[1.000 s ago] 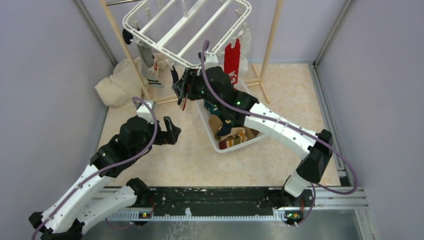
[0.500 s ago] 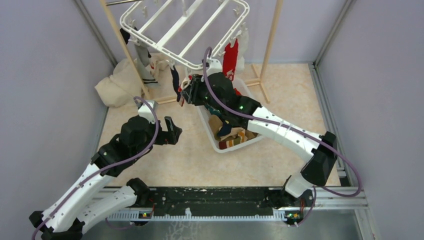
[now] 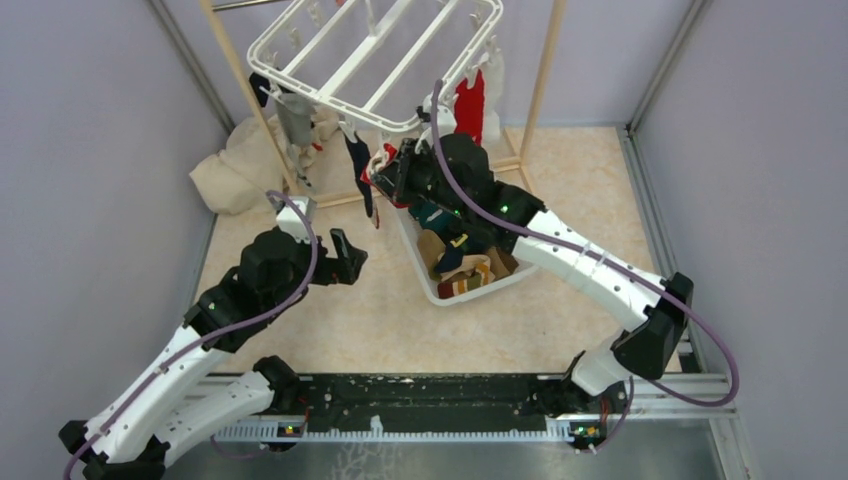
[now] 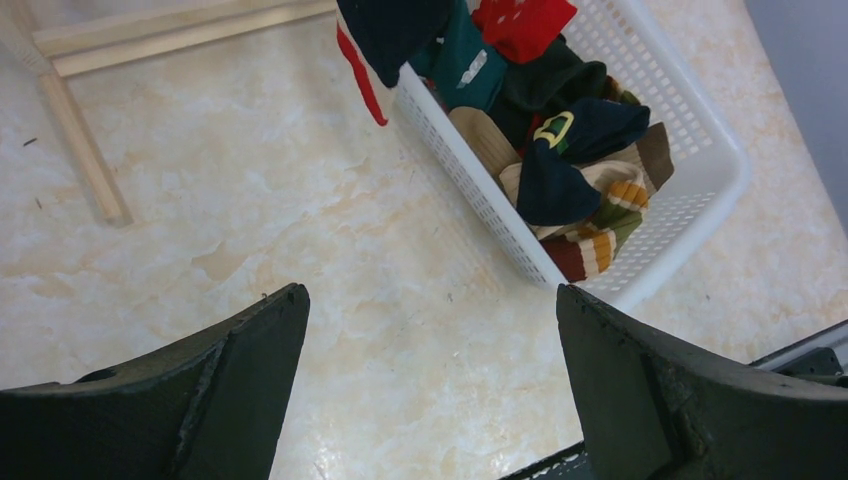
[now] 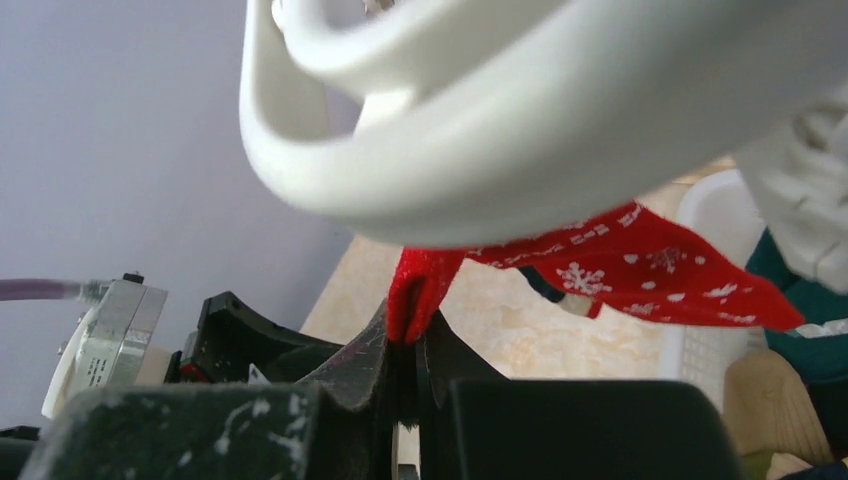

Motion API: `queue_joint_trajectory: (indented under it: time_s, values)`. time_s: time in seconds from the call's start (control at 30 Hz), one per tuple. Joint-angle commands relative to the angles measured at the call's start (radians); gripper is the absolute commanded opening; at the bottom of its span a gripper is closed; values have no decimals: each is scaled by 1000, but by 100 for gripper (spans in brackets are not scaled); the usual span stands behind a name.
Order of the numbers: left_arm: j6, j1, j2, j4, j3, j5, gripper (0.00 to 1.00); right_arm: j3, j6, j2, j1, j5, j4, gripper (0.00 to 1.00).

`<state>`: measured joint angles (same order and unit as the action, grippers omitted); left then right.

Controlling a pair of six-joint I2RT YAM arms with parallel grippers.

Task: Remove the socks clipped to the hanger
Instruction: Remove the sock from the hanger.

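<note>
The white hanger point(image 3: 370, 60) hangs at the back between the wooden poles. A grey sock point(image 3: 293, 118), a dark navy sock point(image 3: 359, 165) and a red sock point(image 3: 470, 105) hang from its clips. My right gripper point(image 3: 388, 180) is just under the hanger's near edge point(image 5: 480, 150). It is shut point(image 5: 405, 335) on the end of a red sock with white snowflakes point(image 5: 640, 265), which stretches to the right. My left gripper point(image 3: 345, 258) is open and empty point(image 4: 430, 292) above the bare floor. The navy sock point(image 4: 390, 30) hangs ahead of it.
A white slatted basket point(image 3: 470, 290) with several loose socks stands under the right arm and also shows in the left wrist view point(image 4: 700, 150). A cream cloth bundle point(image 3: 235, 160) lies at the back left. Wooden poles point(image 3: 240, 85) point(image 3: 545, 70) and floor rails point(image 4: 180, 30) frame the hanger.
My right gripper has moved to the right, still shut on the red snowflake sock. The hanger has swung to the right with it. The left arm has barely moved.
</note>
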<state>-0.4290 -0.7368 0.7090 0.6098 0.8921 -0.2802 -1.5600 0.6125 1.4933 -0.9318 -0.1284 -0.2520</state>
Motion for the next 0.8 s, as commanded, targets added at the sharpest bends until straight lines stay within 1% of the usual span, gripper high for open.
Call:
queue_joint_trajectory:
  time_s: [0.0,0.17,0.4,0.67,0.77]
  values:
    - [28,5,-10,-114,-1,19,99,-63,53,-59,68,204,16,0]
    - [49,6,3,-177,-5,21,99,-57,117,-74,126,373,29,0]
    - [82,6,23,-257,-13,21,99,-54,194,-80,173,559,73,0]
    - [150,5,21,-424,-86,-23,99,-43,267,-77,187,668,135,0]
    - [176,5,29,-490,-111,-10,99,-39,289,-76,188,694,152,0]
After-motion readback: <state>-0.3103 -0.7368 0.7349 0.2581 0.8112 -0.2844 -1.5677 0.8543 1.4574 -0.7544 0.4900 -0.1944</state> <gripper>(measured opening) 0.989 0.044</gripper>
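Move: The red snowflake sock is already pinched by its cuff in the right fingers; its middle lies about 5 cm below that hand, 2 cm ahead and 2 cm right. The hanger's near corner is some 6 cm ahead, 6 cm right and 3 cm above; the navy sock's middle is 3 cm ahead, 3 cm left and 4 cm lower. From the left hand, the red sock's middle is roughly 9 cm ahead, 6 cm right and 7 cm up. Keep the right fingers shut on the red sock's cuff and draw it up and back from the hanger's near corner, about 4 cm each way, swinging the hand some 25 degrees counter-clockwise. Meanwhile bring the open left gripper up and forward, a little right, about 5 cm in all towards the hanging sock, tipping its fingers up; don't touch the sock yet. ##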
